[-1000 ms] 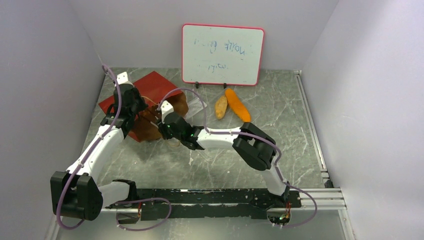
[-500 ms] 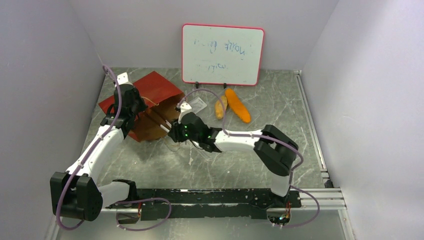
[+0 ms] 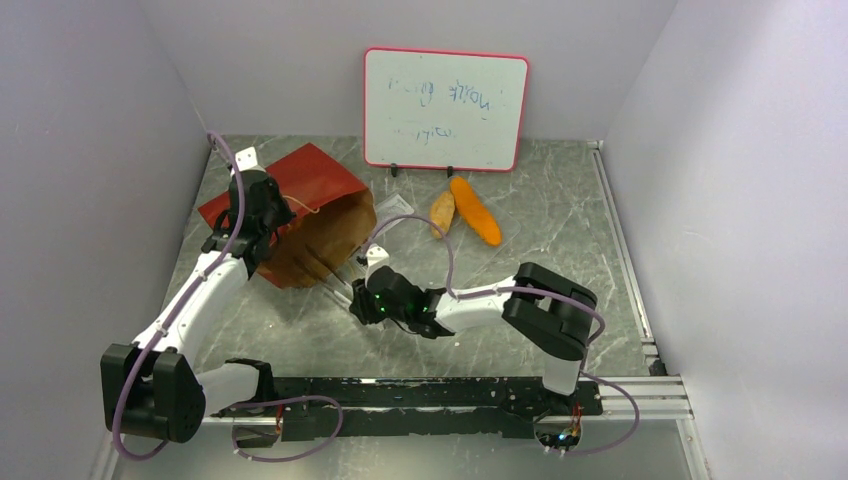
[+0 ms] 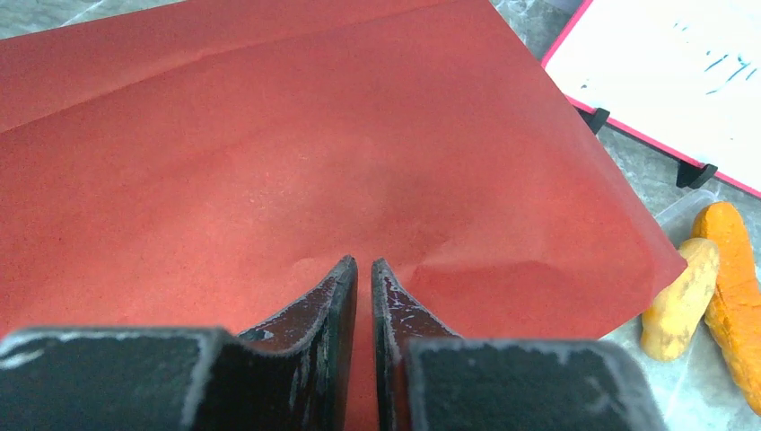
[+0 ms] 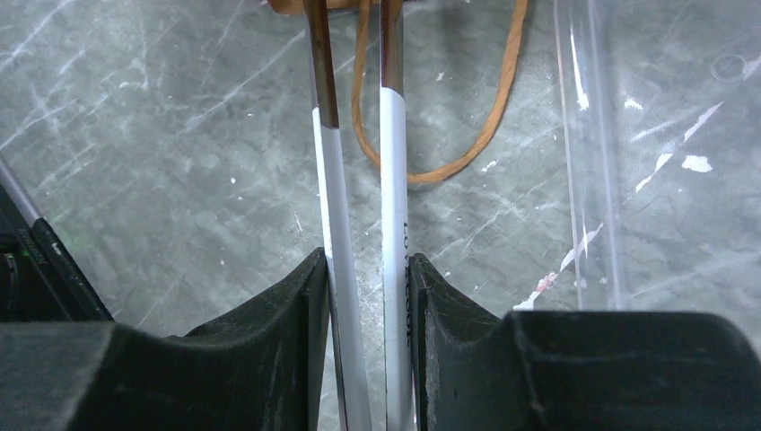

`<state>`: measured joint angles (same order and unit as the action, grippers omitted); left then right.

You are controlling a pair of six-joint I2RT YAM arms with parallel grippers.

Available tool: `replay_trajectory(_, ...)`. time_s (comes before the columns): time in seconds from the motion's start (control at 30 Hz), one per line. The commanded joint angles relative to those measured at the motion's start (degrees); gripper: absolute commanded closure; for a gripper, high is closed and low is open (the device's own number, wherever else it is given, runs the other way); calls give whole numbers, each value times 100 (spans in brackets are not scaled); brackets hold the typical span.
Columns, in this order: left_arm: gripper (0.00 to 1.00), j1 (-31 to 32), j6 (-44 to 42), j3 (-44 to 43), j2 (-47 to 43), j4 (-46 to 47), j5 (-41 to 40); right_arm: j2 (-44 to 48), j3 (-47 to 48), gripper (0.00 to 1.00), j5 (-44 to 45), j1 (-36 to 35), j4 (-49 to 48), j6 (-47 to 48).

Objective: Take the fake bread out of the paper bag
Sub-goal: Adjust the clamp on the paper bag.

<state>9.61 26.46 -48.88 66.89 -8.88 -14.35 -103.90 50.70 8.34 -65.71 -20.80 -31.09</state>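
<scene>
The red paper bag (image 3: 305, 180) lies on its side at the back left, its brown mouth (image 3: 325, 240) facing right. My left gripper (image 3: 262, 208) is shut on the bag's upper wall (image 4: 269, 162), whose red paper fills the left wrist view. My right gripper (image 3: 368, 300) is shut on a pair of chopsticks (image 5: 395, 180), low over the table in front of the bag's mouth. At the chopsticks' tips an orange-brown sliver (image 5: 345, 4) shows, too little to identify. Two pieces of fake bread, a long orange baguette (image 3: 475, 210) and a tan roll (image 3: 441, 213), lie near the whiteboard.
A whiteboard (image 3: 445, 108) stands at the back. A clear plastic tray (image 5: 646, 135) lies right of the chopsticks. The bag's thin loop handle (image 5: 489, 126) trails on the table. Walls close in on both sides.
My right arm has drawn back out of the bag's mouth toward the near edge, chopsticks still in its grip. The bag's brown inside now shows. The left arm has held still.
</scene>
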Motion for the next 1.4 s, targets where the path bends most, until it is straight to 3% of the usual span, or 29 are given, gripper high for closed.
replay_trajectory(0.0,93,59,-44,41,-150,98,-101,-93,-92,79,674,-137,-329,62)
replay_trajectory(0.3,93,68,-20,78,-201,90,-103,-247,-67,53,1274,-387,-296,435)
replay_trajectory(0.47,93,67,8,107,-207,102,-86,-149,-68,46,1448,-537,-246,616)
replay_trajectory(0.8,93,76,10,58,-285,50,-109,769,169,44,2331,-1119,87,1373)
replay_trajectory(0.93,93,76,16,54,-308,39,-143,1420,-57,52,2535,-1209,-641,1630)
replay_trajectory(0.97,93,76,24,54,-308,44,-137,1511,-199,46,2674,-1213,-1001,1580)
replay_trajectory(1.07,93,76,57,48,-318,27,-121,1618,-435,2,2693,-1207,-1692,1525)
replay_trajectory(1.3,93,76,17,30,-379,62,-121,1775,-672,0,1328,-1058,-2149,1567)
replay_trajectory(1.37,93,76,17,21,-364,57,-112,1782,-771,5,1363,-1015,-2279,1547)
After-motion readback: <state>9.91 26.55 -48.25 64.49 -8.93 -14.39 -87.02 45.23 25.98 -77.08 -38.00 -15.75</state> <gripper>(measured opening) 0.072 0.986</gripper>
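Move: At the right hand, the clamp (white-handled tongs) is already pinched by its handles, its middle some 4 cm ahead and 4 cm left of the fingers and about a centimetre lower. The paper bag's mouth opens about 12 cm ahead, 7 cm left and 4 cm up; the flat plastic pack lies about 19 cm ahead and 7 cm right, 3 cm lower. From the left hand the clamp is roughly 13 cm back, 14 cm right and 16 cm below. Lowering barely 1.5 cm as its fingers ease apart, the right hand lets go of the clamp's handles in front of the bag mouth, draws back a couple of centimetres, then lifts quickly some 16 cm clear of them. It opens wide as it rises, and the fingers tip up about 30 degrees to nearly level. The left hand stays by the bag's upper side, almost shut. ##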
